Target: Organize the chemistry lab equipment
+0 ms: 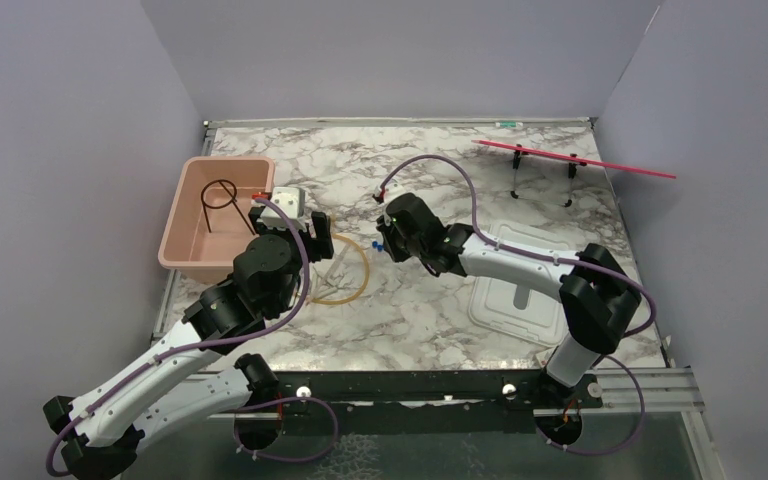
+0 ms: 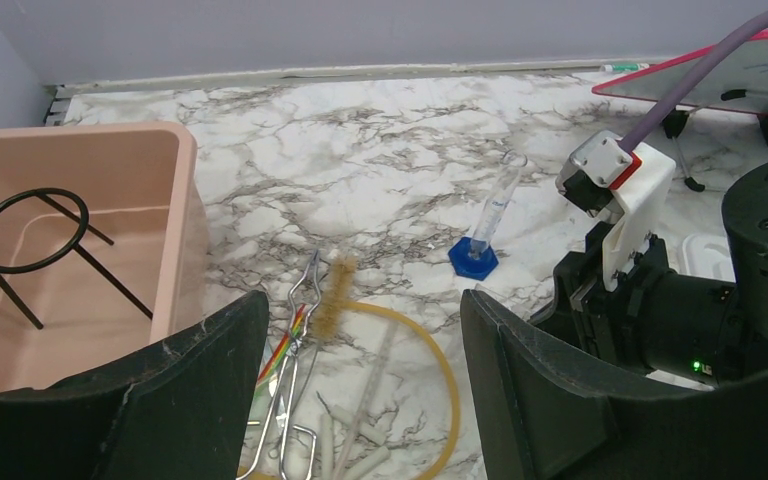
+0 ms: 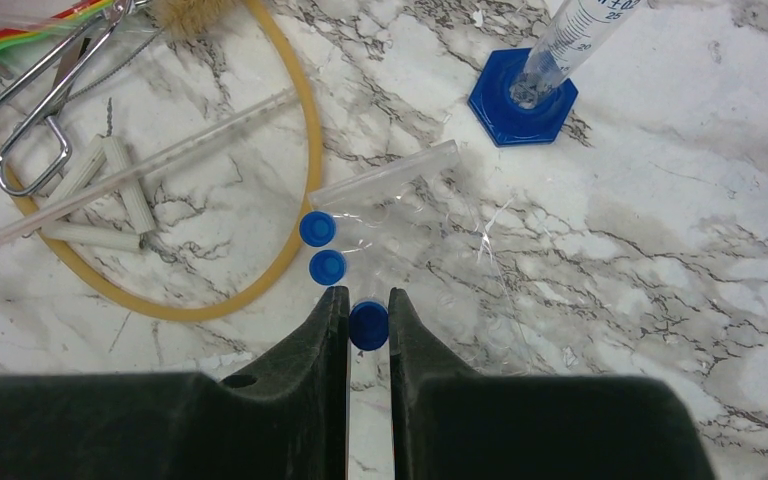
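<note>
My right gripper (image 3: 368,300) is shut on the blue cap of a clear tube (image 3: 368,325), low over the marble. Two more blue-capped tubes (image 3: 317,228) lie just ahead of it, beside the amber tubing loop (image 3: 317,150). The blue-based clear vial (image 3: 520,100) stands upright further ahead. Metal tongs (image 2: 290,370), a bristle brush (image 2: 338,300) and white sticks (image 3: 90,180) lie at and within the loop. My left gripper (image 2: 360,310) is open and empty above the loop. The black wire ring (image 2: 30,230) lies in the pink tub (image 2: 185,200).
A white lid (image 1: 520,290) lies at the right under my right arm. A red-topped stand (image 1: 570,160) is at the back right. A thin glass thermometer (image 3: 160,160) lies across the loop. The two grippers (image 1: 318,238) (image 1: 388,235) are close together mid-table.
</note>
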`<action>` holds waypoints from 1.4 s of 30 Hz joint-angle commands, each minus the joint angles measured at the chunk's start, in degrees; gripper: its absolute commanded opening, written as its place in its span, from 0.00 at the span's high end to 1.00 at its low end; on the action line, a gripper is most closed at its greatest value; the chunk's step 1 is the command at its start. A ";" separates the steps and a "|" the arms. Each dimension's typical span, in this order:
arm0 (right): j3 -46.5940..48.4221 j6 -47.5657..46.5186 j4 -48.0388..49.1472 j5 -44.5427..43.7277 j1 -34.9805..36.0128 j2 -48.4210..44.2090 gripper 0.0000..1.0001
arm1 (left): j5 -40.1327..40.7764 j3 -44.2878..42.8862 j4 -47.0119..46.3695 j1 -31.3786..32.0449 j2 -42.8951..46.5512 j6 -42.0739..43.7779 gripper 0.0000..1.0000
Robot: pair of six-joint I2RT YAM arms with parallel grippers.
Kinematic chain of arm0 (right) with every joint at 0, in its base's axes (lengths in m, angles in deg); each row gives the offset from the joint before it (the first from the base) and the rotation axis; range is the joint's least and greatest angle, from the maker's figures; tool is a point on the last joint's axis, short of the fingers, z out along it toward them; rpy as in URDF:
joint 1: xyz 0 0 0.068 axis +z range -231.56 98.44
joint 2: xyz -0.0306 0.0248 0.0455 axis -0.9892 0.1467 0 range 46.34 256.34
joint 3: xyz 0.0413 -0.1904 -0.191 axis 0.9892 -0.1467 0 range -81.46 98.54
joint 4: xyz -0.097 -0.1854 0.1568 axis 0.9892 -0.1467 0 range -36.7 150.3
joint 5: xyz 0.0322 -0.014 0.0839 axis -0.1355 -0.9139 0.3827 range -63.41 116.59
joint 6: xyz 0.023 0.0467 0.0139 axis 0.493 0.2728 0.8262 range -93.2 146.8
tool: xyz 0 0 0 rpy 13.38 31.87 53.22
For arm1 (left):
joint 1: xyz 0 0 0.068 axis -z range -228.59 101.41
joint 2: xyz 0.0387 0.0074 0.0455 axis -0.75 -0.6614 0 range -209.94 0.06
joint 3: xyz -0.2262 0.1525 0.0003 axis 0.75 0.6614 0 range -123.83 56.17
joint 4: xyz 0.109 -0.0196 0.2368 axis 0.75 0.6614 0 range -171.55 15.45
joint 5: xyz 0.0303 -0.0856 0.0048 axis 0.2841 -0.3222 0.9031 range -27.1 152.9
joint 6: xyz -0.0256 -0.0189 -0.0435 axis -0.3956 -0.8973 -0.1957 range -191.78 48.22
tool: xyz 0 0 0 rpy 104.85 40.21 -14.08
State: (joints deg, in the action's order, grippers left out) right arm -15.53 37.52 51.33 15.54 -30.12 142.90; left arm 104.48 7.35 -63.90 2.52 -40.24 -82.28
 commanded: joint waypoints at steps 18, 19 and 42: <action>1.87 0.30 -1.43 2.39 0.41 3.09 0.87 | 1.99 0.65 -0.64 -0.04 -0.30 -0.07 0.27; 1.72 0.08 -1.06 2.35 0.39 3.29 0.87 | 1.96 0.61 -0.68 0.00 -0.30 -0.04 0.27; -2.42 0.51 2.15 3.21 0.41 -0.29 0.54 | 2.07 0.60 -0.69 0.05 -0.60 0.04 0.26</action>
State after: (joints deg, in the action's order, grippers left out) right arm -17.78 36.71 52.73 18.82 -30.12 145.32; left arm 104.98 7.70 -63.88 2.52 -41.09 -82.26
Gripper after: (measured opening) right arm 0.440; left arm 0.736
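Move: The right hand still pinches a blue-capped tube over the clear rack, whose middle lies about 4 cm ahead and 7 cm below. The two tubes already in it have their caps some 2 cm ahead, 4 cm left and 2 cm below; the cylinder's blue base is roughly 12 cm straight ahead, the hose ring 12 cm left and level with the hand, both 10 cm down. From the left hand the rack is about 10 cm ahead, 13 cm right and 26 cm below. The right hand lowers its tube into the rack, about 3 cm down, opening late to let the cap go. ##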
